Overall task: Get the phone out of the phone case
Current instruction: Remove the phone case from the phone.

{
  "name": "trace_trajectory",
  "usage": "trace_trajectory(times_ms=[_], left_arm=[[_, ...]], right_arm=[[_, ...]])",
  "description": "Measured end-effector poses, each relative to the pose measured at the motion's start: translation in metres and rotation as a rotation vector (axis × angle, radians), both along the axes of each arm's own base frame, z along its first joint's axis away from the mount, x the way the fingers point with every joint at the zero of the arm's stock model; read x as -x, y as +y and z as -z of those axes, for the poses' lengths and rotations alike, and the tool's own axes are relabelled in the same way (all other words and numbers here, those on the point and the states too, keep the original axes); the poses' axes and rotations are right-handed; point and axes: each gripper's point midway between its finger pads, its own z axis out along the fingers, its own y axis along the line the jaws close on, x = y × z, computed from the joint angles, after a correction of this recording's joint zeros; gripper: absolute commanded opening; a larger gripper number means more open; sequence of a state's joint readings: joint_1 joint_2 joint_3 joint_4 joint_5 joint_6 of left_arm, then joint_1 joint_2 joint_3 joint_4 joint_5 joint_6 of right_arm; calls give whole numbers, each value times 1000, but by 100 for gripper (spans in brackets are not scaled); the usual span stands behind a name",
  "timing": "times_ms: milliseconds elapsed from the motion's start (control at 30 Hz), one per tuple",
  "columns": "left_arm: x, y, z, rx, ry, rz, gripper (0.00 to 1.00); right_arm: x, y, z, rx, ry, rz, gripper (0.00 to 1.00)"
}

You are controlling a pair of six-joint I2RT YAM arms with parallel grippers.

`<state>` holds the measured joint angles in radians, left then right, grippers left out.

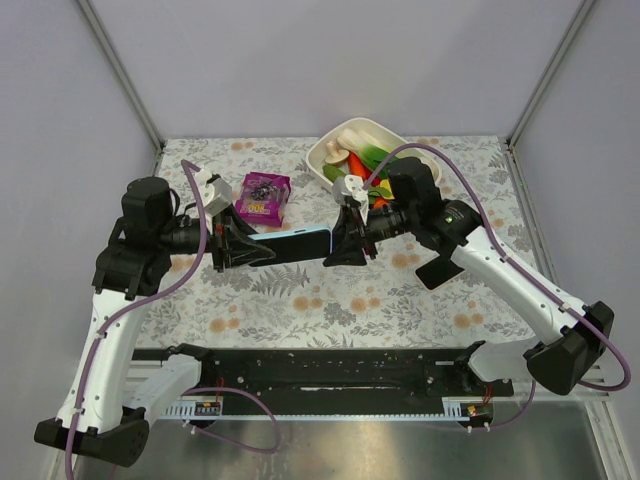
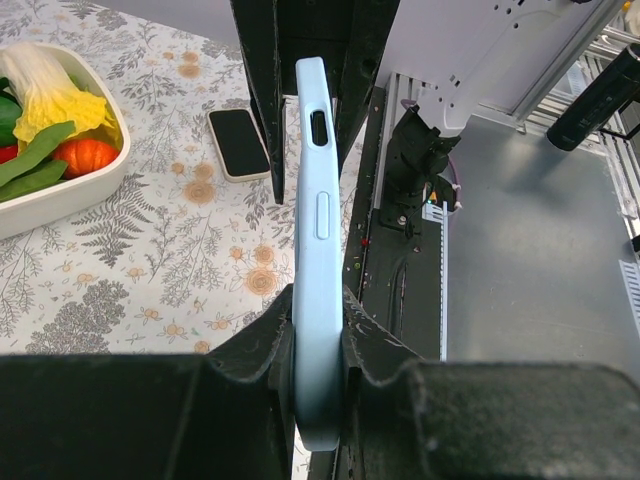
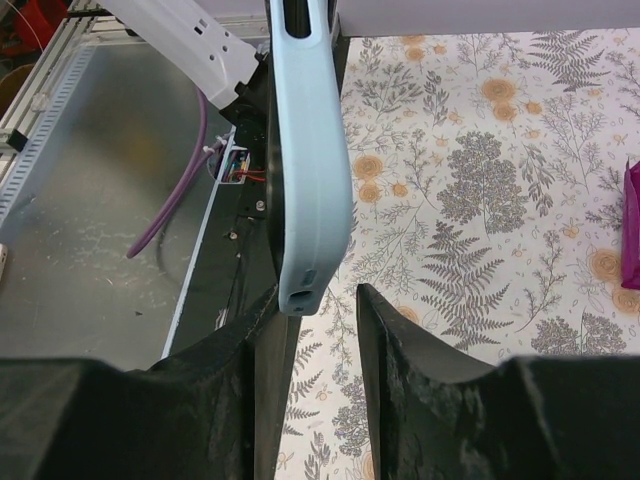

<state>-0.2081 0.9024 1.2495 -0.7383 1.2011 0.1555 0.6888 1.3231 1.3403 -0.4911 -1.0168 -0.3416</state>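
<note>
A light blue phone case [image 1: 292, 240] hangs level above the flowered table, between the two grippers. My left gripper [image 1: 243, 245] is shut on its left end; in the left wrist view both fingers press the case [image 2: 317, 220] edge-on at the gripper [image 2: 318, 322]. My right gripper [image 1: 342, 243] stands open at the other end. There the case tip [image 3: 305, 200] lies beside one finger of the gripper [image 3: 318, 295], with a gap to the other. A black-screened phone [image 1: 437, 270] lies flat on the table under the right arm, seen too as the phone [image 2: 239, 143].
A cream bowl [image 1: 322, 160] of toy vegetables stands at the back, right of centre, and shows as the bowl [image 2: 60, 200] in the left wrist view. A purple packet [image 1: 264, 195] lies behind the left gripper. The black rail [image 1: 320, 370] runs along the near edge.
</note>
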Motion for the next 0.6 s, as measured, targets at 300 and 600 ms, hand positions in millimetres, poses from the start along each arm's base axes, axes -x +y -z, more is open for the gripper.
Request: trace_trajectory(times_ms=[300, 600], left_arm=[[1, 0, 0, 2, 2, 3, 0], [-1, -1, 2, 8, 9, 9, 0]], right_arm=[[2, -1, -2, -9, 5, -15, 37], [7, -2, -4, -19, 17, -42, 0]])
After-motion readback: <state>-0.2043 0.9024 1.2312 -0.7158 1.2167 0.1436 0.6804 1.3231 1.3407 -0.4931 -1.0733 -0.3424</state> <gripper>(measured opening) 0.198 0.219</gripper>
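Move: The left hand already holds the phone case by its left end, the phone case's middle about 8 cm to its right. That middle lies roughly 8 cm left of the right hand, about 1 cm ahead and near level, its free end just at the open fingertips. The pink bag is some 38 cm ahead and 22 cm left of the right hand, the vegetable bin about 42 cm ahead and 15 cm right, both over 30 cm below. Right hand eases back under 1 cm, fingers closing by half to pinch the case's free end; left keeps hold. ##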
